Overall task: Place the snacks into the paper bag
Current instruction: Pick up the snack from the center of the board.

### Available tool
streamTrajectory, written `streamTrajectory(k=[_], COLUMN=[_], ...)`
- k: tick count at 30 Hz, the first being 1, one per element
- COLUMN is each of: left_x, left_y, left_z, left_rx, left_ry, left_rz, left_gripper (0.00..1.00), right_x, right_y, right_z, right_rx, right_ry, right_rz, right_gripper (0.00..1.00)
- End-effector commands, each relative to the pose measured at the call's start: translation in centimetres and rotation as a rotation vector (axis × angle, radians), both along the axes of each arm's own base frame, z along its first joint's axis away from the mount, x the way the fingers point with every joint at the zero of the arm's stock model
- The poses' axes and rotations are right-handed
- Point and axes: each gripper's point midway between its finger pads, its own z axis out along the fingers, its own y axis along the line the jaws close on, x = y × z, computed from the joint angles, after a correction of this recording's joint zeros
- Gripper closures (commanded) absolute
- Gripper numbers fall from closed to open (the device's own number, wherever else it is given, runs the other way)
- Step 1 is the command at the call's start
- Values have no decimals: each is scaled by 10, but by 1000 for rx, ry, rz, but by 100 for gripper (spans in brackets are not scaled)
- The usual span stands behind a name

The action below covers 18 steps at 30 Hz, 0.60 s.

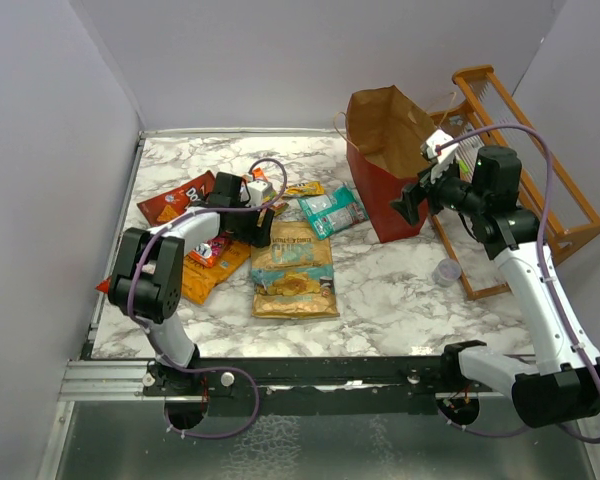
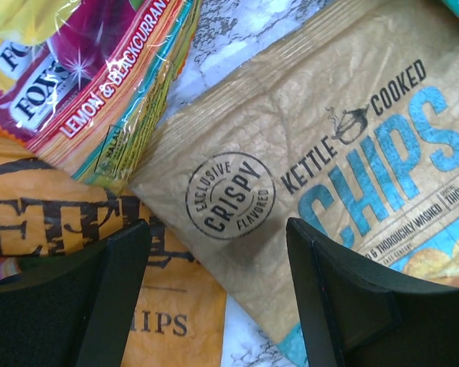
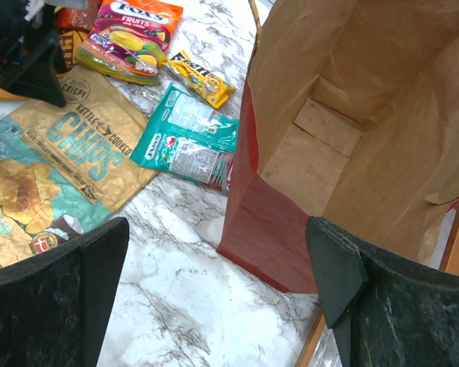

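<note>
A large tan-and-teal chip bag [image 1: 293,268] lies flat in the middle of the table. My left gripper [image 1: 260,222] hovers low over its upper left corner [image 2: 237,252], jaws apart on either side of that corner, not pinching it. An orange chip bag [image 2: 46,222] and a Fox's candy packet [image 2: 84,69] lie beside it. The red paper bag [image 1: 385,205] stands open at the back right, its brown inside [image 3: 344,138] holding nothing I can see. My right gripper [image 3: 214,306] hangs open above the bag's near left wall, with nothing between its fingers.
A teal pouch [image 3: 187,134] and a yellow bar [image 3: 203,76] lie left of the paper bag. A dark red Doritos bag [image 1: 175,200] sits at the far left. An orange wooden rack [image 1: 550,200] stands right of the bag, with a small clear cup [image 1: 447,271] in front of it.
</note>
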Motion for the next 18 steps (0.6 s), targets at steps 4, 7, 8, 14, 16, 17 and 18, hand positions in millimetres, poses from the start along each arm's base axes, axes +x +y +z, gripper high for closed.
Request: streamTrajectory(k=[4, 7, 8, 14, 16, 17, 18], left_x=[3, 1, 1, 1, 2, 2, 2], left_y=[-8, -12, -13, -14, -15, -15, -16], left_z=[-16, -18, -19, -18, -15, -13, -11], left_rx=[-22, -43, -50, -61, -62, -64, -68], left_ry=[103, 119, 123, 109, 95, 87, 80], left_rz=[23, 21, 22, 9, 0, -9, -16], left_gripper=[30, 35, 37, 57, 66, 71, 76], right_x=[-9, -9, -9, -8, -8, -8, -8], right_y=[2, 2, 2, 1, 1, 1, 1], right_z=[4, 3, 2, -3, -4, -4, -4], right_rx=[19, 18, 18, 14, 12, 12, 12], right_ry=[-11, -12, -11, -7, -6, -7, -8], right_rz=[14, 14, 13, 7, 7, 7, 6], right_gripper=[1, 1, 1, 1, 1, 1, 1])
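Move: The open left fingers hover over the far-left corner of the gold chips bag, whose middle is about 7 cm back, 8 cm right and 3 cm below. The Fox's fruits bag lies some 10 cm straight ahead, the orange chips bag roughly 11 cm left and 6 cm back, the teal bag about 17 cm right and 6 cm ahead. From the right hand the gold bag is some 25 cm left, 4 cm back and far below. The left fingertips come down onto the far-left corner of the gold chips bag and close in on it, gathering the foil. The hand sinks only about 1.5 cm, easing slightly forward and right, then stays low while the fingers go from three-quarters open to about one-third, still short of shut. ##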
